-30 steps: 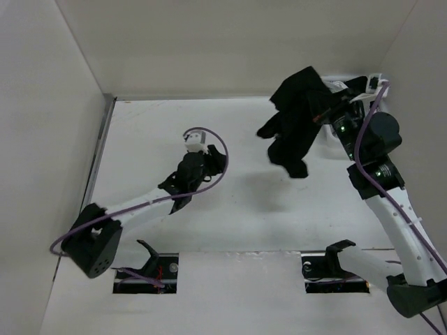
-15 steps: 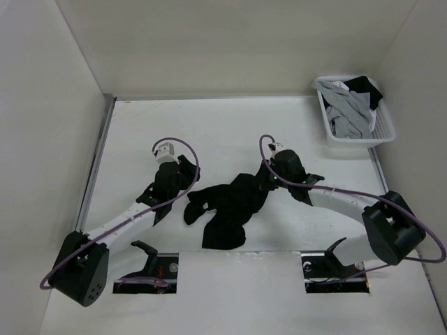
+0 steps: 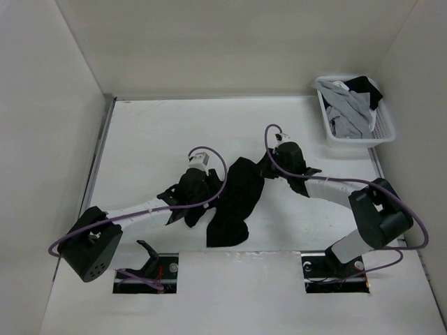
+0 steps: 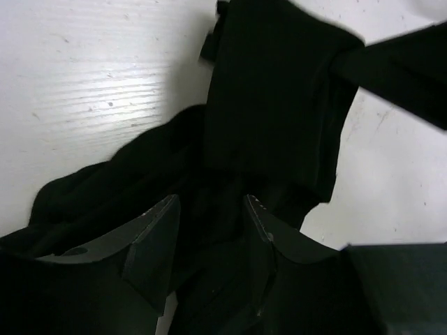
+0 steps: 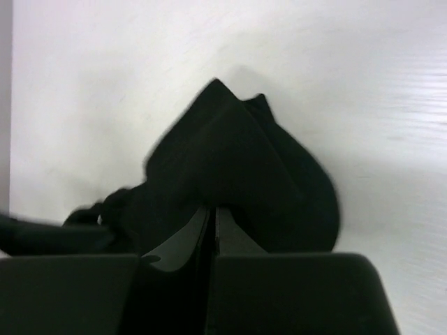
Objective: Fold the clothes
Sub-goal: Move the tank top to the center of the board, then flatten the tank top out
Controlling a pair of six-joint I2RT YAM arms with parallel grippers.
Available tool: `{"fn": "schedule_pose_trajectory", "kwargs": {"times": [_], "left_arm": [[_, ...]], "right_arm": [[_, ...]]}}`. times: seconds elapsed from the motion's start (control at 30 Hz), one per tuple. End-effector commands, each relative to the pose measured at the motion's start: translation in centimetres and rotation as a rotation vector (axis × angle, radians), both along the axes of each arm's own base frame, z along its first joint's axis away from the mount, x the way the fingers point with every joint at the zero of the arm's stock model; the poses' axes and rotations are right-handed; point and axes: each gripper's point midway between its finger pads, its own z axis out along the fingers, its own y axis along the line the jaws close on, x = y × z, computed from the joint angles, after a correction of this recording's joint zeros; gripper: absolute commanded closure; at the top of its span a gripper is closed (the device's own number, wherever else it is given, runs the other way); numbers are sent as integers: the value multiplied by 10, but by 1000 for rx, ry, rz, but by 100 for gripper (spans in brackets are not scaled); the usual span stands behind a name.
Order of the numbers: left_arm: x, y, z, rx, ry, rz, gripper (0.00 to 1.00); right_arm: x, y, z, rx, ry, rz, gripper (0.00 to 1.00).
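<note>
The black T-shirt (image 3: 234, 202) lies bunched in a long heap on the white table between the two arms. My left gripper (image 3: 211, 187) sits low on its left side. In the left wrist view the left gripper (image 4: 209, 202) is open, its fingers (image 4: 157, 234) apart with dark T-shirt (image 4: 272, 91) folds between and under them. My right gripper (image 3: 269, 167) is at the heap's upper right end. In the right wrist view the right gripper (image 5: 213, 208) is shut, with a hump of T-shirt (image 5: 237, 160) fabric pinched at the tips.
A white mesh basket (image 3: 385, 130) stands at the back right corner, holding a light grey garment (image 3: 346, 108) and a dark piece (image 3: 363, 85). White walls close the table at the left, back and right. Two cut-outs sit near the arm bases.
One second ago the right arm held the T-shirt up by the basket; it has since brought it down to mid-table. The left gripper has moved down to the fabric, its jaws narrowing.
</note>
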Motion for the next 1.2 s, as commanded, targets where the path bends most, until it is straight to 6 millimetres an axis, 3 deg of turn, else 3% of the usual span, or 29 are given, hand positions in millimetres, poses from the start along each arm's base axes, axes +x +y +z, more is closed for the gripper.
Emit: {"fn": "schedule_pose_trajectory", "kwargs": {"times": [0.0,0.4,0.73,0.93,1.17], "left_arm": [[16,-23,29,-86,-67,-7,61],[44,-50,38,-195,-68,-17,61],[83,-61,8,-287,68,19,64],[90,-49,-5,-288,97,71,64],[92,-64,-9,-325,105,50,64]], "right_arm": [[34,-28,26,89,-77,-144,97],[34,-24,9,113,-38,-97,96],[32,-19,1,123,-28,-79,96],[31,-21,2,122,-31,-81,95],[30,-19,1,125,-31,-70,95]]}}
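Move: The black tank top lies beneath the left gripper, its middle about 5 cm right, 3 cm back and some 6 cm below. From the right gripper, which already grips its far right part, that middle is about 9 cm left and 10 cm back, some 7 cm lower. The centre of the white board is roughly 6 cm left and 1 cm back of the right gripper, at similar depth. Bring the left gripper about 8 cm forward over the tank top, drifting right towards the right gripper and sinking 4 cm, mostly late, while tipping the fingers down and rolling its left side down some 10 degrees; leave the fingers apart. Keep the right pinch shut, tug the cloth quickly forward and right, ease slightly back left, then hold. ##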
